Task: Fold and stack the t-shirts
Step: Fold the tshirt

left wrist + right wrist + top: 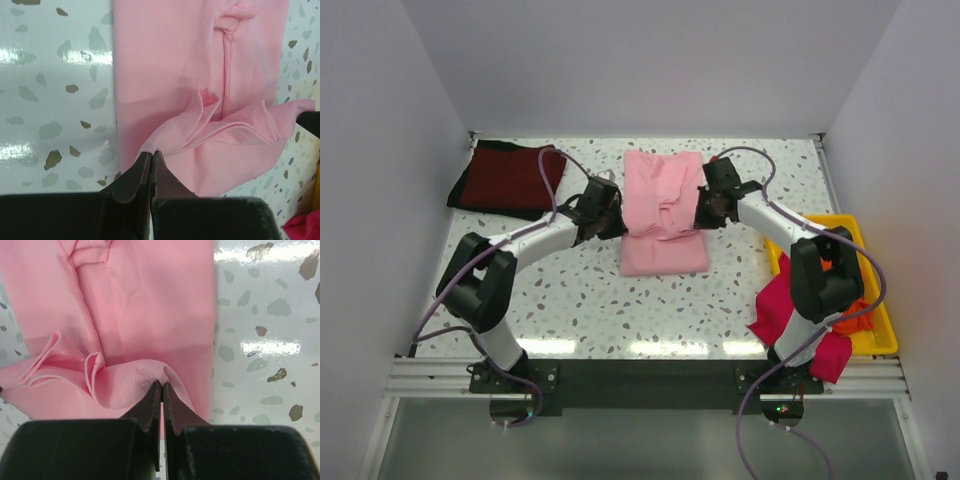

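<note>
The pale pink t-shirt [663, 250] lies in a long strip in the middle of the table, with its middle part lifted and bunched. My left gripper [612, 216] [151, 153] is shut on the pink shirt's [175, 60] left edge. At the shirt's right edge, my right gripper [704, 210] [162, 383] is shut on a fold of the same pink cloth [150, 300]. Between the two grips the fabric hangs in loose pleats. A dark maroon t-shirt [510, 176] lies folded at the back left, with black cloth [460, 190] showing under its edge.
A yellow tray [876, 336] sits at the right edge behind the right arm. A magenta t-shirt [778, 306] spills from it over the table's front edge. Orange cloth [858, 318] lies in the tray. White walls close in the left, back and right sides.
</note>
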`<action>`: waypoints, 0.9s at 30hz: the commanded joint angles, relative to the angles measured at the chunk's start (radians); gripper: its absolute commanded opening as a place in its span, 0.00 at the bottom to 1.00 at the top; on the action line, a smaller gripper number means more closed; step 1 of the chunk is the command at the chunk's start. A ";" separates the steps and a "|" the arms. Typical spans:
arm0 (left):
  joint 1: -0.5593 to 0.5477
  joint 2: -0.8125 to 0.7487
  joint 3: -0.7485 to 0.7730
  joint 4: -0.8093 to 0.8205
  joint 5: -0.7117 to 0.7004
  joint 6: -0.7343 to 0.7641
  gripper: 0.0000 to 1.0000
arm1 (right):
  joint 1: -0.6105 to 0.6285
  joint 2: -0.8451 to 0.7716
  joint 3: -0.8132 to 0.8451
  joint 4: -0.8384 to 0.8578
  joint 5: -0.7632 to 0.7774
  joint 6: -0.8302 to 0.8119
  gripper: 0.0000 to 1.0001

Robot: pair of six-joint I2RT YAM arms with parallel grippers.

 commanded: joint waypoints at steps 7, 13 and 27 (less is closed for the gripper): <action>0.061 0.089 0.127 0.078 0.093 0.047 0.00 | -0.064 0.104 0.152 -0.041 -0.007 -0.054 0.00; 0.078 0.164 0.212 0.063 0.110 0.061 0.00 | -0.086 0.188 0.270 -0.077 -0.007 -0.076 0.00; 0.121 0.322 0.407 0.023 0.119 0.096 0.00 | -0.136 0.366 0.506 -0.120 -0.047 -0.074 0.00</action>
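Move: Between and ahead of the hands, the pink t-shirt's far edge is centred some 26 cm forward and 10 cm right of the left hand; from the right hand, it is 26 cm forward and 8 cm left, about 5 cm lower. The near fold line's middle is roughly 9 cm back and 10 cm right of the left hand. The folded dark red shirt is about 17 cm forward and 29 cm left of the left hand; the yellow bin is some 13 cm back and 31 cm right of the right hand. Carrying the raised near end of the t-shirt by its two corners, both hands travel forward side by side about 10 cm over the lying cloth towards its far edge, at nearly constant height. The fingers stay shut on the corners, and the wrists hardly turn; the right hand also drifts slightly right. ##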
